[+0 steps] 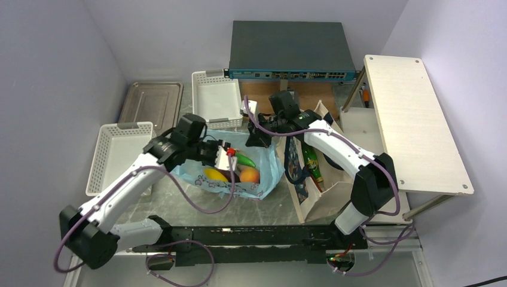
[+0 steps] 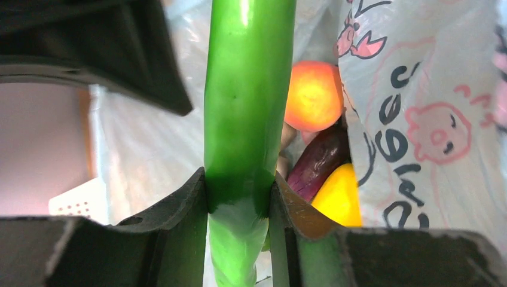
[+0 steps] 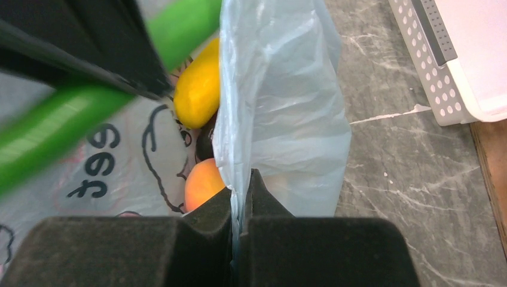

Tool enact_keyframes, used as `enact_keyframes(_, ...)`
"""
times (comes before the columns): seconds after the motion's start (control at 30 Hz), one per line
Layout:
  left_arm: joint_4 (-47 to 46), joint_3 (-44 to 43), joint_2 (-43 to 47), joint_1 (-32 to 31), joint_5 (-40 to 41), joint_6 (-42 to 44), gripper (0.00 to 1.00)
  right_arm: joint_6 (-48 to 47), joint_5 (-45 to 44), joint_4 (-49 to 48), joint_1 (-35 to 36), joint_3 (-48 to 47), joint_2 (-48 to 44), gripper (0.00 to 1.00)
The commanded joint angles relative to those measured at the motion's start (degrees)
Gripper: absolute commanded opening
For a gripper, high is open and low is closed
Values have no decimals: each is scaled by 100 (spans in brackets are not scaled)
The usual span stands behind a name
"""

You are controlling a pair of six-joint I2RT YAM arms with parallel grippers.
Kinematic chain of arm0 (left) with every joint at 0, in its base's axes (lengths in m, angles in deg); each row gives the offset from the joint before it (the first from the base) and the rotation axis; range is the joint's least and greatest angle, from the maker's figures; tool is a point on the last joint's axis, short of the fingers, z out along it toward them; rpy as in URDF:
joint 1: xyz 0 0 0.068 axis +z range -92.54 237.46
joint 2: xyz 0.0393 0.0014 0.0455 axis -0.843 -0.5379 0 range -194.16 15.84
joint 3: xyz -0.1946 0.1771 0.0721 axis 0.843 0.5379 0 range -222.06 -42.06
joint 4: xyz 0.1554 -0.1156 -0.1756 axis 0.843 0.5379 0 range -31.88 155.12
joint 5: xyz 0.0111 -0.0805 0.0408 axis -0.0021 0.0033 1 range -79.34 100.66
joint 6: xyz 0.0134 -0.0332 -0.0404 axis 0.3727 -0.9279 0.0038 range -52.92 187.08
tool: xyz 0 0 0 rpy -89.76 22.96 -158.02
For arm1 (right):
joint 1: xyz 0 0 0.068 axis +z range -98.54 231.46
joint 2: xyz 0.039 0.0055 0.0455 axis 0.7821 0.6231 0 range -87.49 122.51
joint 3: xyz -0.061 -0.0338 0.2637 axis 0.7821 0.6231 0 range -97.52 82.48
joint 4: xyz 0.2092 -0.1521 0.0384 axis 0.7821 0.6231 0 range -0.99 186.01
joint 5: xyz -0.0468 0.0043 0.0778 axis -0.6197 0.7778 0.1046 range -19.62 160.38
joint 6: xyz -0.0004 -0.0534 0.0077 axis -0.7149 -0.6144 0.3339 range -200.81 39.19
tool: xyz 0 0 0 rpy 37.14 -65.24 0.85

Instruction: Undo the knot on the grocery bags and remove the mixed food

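A light-blue grocery bag [image 1: 263, 173] lies open in the middle of the table. My left gripper [image 2: 239, 186] is shut on a long green pepper [image 2: 248, 89], holding it over the bag's mouth [image 1: 245, 160]. Inside the bag lie an orange fruit [image 2: 314, 95], a purple aubergine [image 2: 317, 160] and a yellow fruit [image 2: 341, 194]. My right gripper [image 3: 240, 194] is shut on the bag's thin plastic rim [image 3: 275, 101], holding it up at the bag's far side [image 1: 261, 140]. The knot is not in view.
A beige tote [image 1: 317, 191] with a green bottle [image 1: 311, 161] stands right of the bag. White baskets [image 1: 116, 155] [image 1: 216, 98] and a metal tray [image 1: 152, 101] lie at the left and back. A network switch [image 1: 293, 51] and a wooden shelf board [image 1: 412, 119] sit behind and at the right.
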Motion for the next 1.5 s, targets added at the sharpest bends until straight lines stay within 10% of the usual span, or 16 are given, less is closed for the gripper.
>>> enact_keyframes(0.0,537,-180,586,241,-616,-9,0,-366,72,-354,-97,222,-421,0)
enact_keyframes(0.27,-746,-1477,908,465,-276,-3037,0,-341,28,-831,-114,540,-617,0)
enact_keyframes(0.43,-224,-3871,-353,2705,-563,-5596,0,-352,-62,-876,-110,268,-340,0)
enact_keyframes(0.57,1519,-5021,-1039,3973,-3,-5302,0,-203,-32,-1015,-99,87,-219,0)
enact_keyframes(0.73,2473,-3505,-996,5608,747,-4257,0,-163,-41,-1051,-82,40,-175,0)
enact_keyframes(0.9,1557,-1929,-756,6701,1112,-3611,0,-91,-2,-1030,-72,48,-122,0)
enact_keyframes(1.47,-89,-840,-1776,6766,1136,-4120,5,-143,-72,-766,-31,-92,16,0)
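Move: The cucumber is already in the left gripper's fingers. The near-left white basket it goes to has its middle some 42 cm to the left, 6 cm ahead and 17 cm below. Right under that hand is the open blue bag, 2 cm ahead and 13 cm down. The metal tray lies 25 cm ahead and 36 cm left, the far white basket 29 cm ahead and 9 cm left. From the right gripper the near-left basket is about 50 cm left, level fore and aft, 17 cm below. Keep the cucumber pinched and swing the left gripper about 40 cm left from over the bag, arching up over 25 cm and out forward, then down and slightly back until it hangs over the near-left white basket. Turn the wrist roughly 100 degrees counter-clockwise on the way, tipping the fingers further down. Keep the right gripper shut on the bag's rim, easing it forward a little. ##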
